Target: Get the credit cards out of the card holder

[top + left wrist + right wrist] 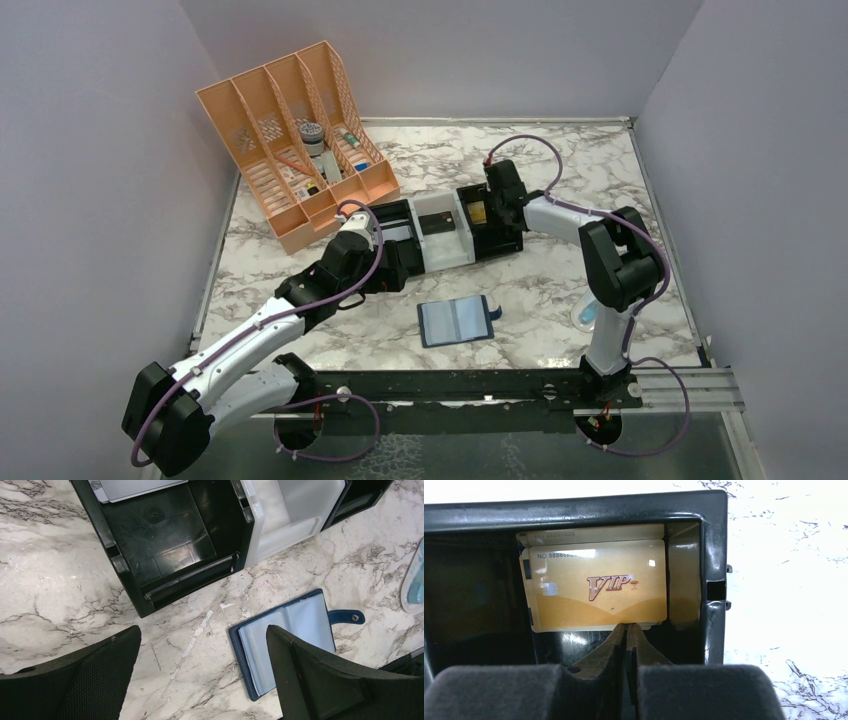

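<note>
The card holder [457,321] [290,630] lies open and flat on the marble, blue-grey pockets up, strap tab to its right. A gold-tan credit card [594,585] [479,212] marked VIP lies in the right black tray [714,555], and the edge of another card [594,532] shows behind it. My right gripper [626,626] [490,215] is shut, its tips touching the gold card's near edge, with nothing seen between them. The left gripper [202,630] [395,262] hangs wide open and empty above the marble, left of the card holder.
A row of box trays crosses the middle: a black one [395,215], a white one [440,235] and the black one with the cards. An orange slotted file rack [290,140] stands at the back left. A small blue-and-white object [587,315] lies by the right arm.
</note>
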Controlling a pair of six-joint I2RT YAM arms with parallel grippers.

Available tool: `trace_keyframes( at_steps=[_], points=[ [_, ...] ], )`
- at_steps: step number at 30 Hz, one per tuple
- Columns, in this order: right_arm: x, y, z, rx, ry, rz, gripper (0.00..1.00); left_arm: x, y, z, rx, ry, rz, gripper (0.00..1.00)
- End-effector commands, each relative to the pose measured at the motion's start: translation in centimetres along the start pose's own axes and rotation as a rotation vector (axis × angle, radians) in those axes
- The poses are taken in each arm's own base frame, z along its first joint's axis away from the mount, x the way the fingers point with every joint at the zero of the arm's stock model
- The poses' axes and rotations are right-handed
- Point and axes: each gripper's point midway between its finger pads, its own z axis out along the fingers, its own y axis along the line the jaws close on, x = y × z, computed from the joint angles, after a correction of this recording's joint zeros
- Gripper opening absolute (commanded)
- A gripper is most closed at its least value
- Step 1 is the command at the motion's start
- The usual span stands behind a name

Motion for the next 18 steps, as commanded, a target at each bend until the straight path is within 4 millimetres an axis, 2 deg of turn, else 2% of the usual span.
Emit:
trace_keyframes(
  at_steps=[1,4,7,11,18],
  points=[
    [-1.9,-0.1,-0.1,0.020,-0.077,0.025,0.08,0.2,0.3,-0.1,-0.003,-0.001,-0.006,0.99],
    [-2.2,-0.2,-0.2,0.025,-0.075,0.012,0.09,0.1,0.2,-0.1,0.000,0.000,-0.004,0.99],
    [-2.7,0.6,-1.3,-0.031,-0.092,0.013,0.11,0.1,0.2,-0.1,0.000,0.000,-0.005,0.99],
    [-3.3,1.1,-3.7,-0.085,-0.132,0.032,0.23,0.1,0.1,-0.1,0.003,0.001,-0.009,0.99],
    [-3.8,2.0,-8.5,-0.200,-0.193,0.069,0.32,0.1,-0.1,0.1,0.013,-0.014,-0.033,0.99]
  ],
)
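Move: The gold cards lie in the right-hand black tray, their middle about 2 cm ahead and 3 cm left of the nearly shut right fingertips, barely 1 cm lower. The dark card in the white tray is about level, 14 cm to the left. The emptied card holder lies some 24 cm back and 8 cm left of the right hand. From the left hand, the gold cards are roughly 17 cm ahead, 20 cm right and 9 cm lower. Ease the right fingertips forward by a last half centimetre at the near edge of the gold cards, then draw them off empty: lift about 5 cm out of the black tray while backing some 2 cm away from the cards. Part the fingers to about a third open as you go, and let the hand tip up slightly. ##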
